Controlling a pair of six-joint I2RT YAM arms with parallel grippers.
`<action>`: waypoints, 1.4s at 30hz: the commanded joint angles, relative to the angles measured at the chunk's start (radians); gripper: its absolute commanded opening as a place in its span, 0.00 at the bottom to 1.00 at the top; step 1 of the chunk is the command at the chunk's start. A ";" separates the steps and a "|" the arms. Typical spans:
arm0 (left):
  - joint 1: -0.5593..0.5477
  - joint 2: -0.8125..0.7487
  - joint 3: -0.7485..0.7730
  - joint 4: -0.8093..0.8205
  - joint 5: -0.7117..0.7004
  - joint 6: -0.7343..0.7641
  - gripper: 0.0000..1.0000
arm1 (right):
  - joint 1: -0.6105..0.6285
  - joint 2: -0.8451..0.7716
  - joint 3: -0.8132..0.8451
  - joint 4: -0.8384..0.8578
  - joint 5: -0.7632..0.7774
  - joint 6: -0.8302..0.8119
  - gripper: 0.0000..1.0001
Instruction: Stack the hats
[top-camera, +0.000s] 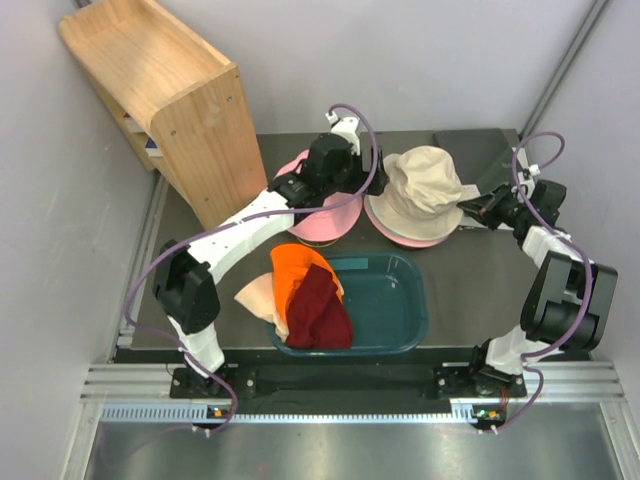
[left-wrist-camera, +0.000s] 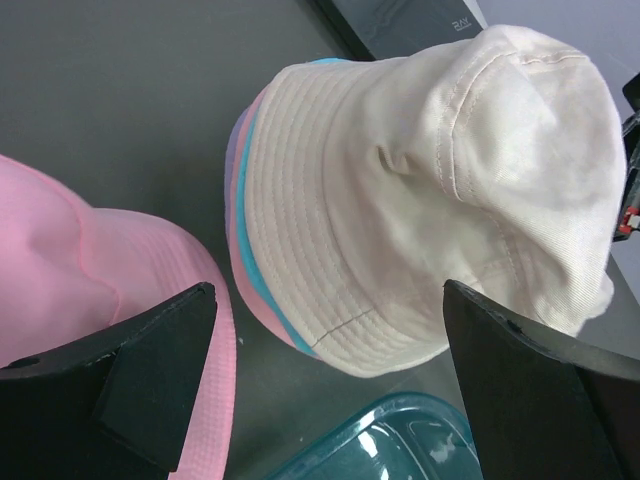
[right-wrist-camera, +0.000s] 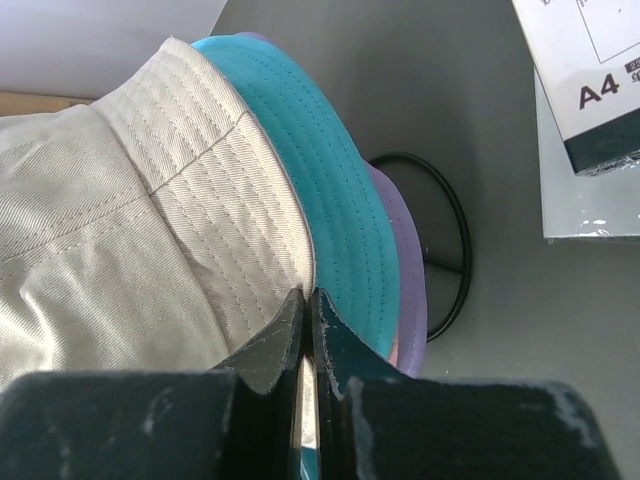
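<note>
A beige hat (top-camera: 425, 190) tops a stack at the back right, over a teal hat (right-wrist-camera: 320, 150), a lavender hat (right-wrist-camera: 405, 270) and a pink brim (left-wrist-camera: 262, 300). My right gripper (right-wrist-camera: 308, 295) is shut on the beige hat's brim edge, and shows in the top view (top-camera: 472, 210). A loose pink hat (top-camera: 318, 222) lies left of the stack. My left gripper (left-wrist-camera: 328, 300) is open and empty, hovering between the pink hat (left-wrist-camera: 70, 270) and the beige hat (left-wrist-camera: 420, 190). An orange cloth (top-camera: 300, 268), a maroon cloth (top-camera: 320, 312) and a peach cloth (top-camera: 256, 294) hang over the tub's left end.
A dark teal tub (top-camera: 390, 300) sits at the front middle. A wooden shelf (top-camera: 165, 95) leans at the back left. A black wire ring (right-wrist-camera: 455, 235) lies under the stack. A white A4 box (right-wrist-camera: 590, 80) and a dark flat box (top-camera: 470, 147) lie behind.
</note>
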 joint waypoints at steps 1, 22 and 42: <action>-0.006 0.056 0.022 0.113 0.031 -0.009 0.99 | 0.001 0.011 0.055 -0.025 0.047 -0.034 0.00; -0.019 0.251 0.166 0.094 0.144 0.044 0.99 | -0.051 -0.007 0.099 -0.052 0.081 -0.025 0.00; -0.046 0.113 0.371 -0.108 0.010 0.219 0.99 | -0.159 -0.047 0.324 -0.264 0.231 -0.112 0.66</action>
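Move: The cream hat's middle lies about 9 cm to the right of my open left hand, roughly level with it front to back and some 11 cm below. The pink hats are about 12 cm to the left and 13 cm below. My right hand already pinches the cream hat's right brim; the hat's middle is some 9 cm to its left and 2 cm ahead. The white box lies about 4 cm ahead, 4 cm right and 15 cm below the right hand. With my right fingers still pinching the brim, I hold almost in place, then draw it about 3 cm right, open, and back off a further 3 cm right. My left hand, kept wide open, goes some 6 cm right and 5 cm down towards the crown's left side, turning slightly clockwise, then rises again by nearly as much. ##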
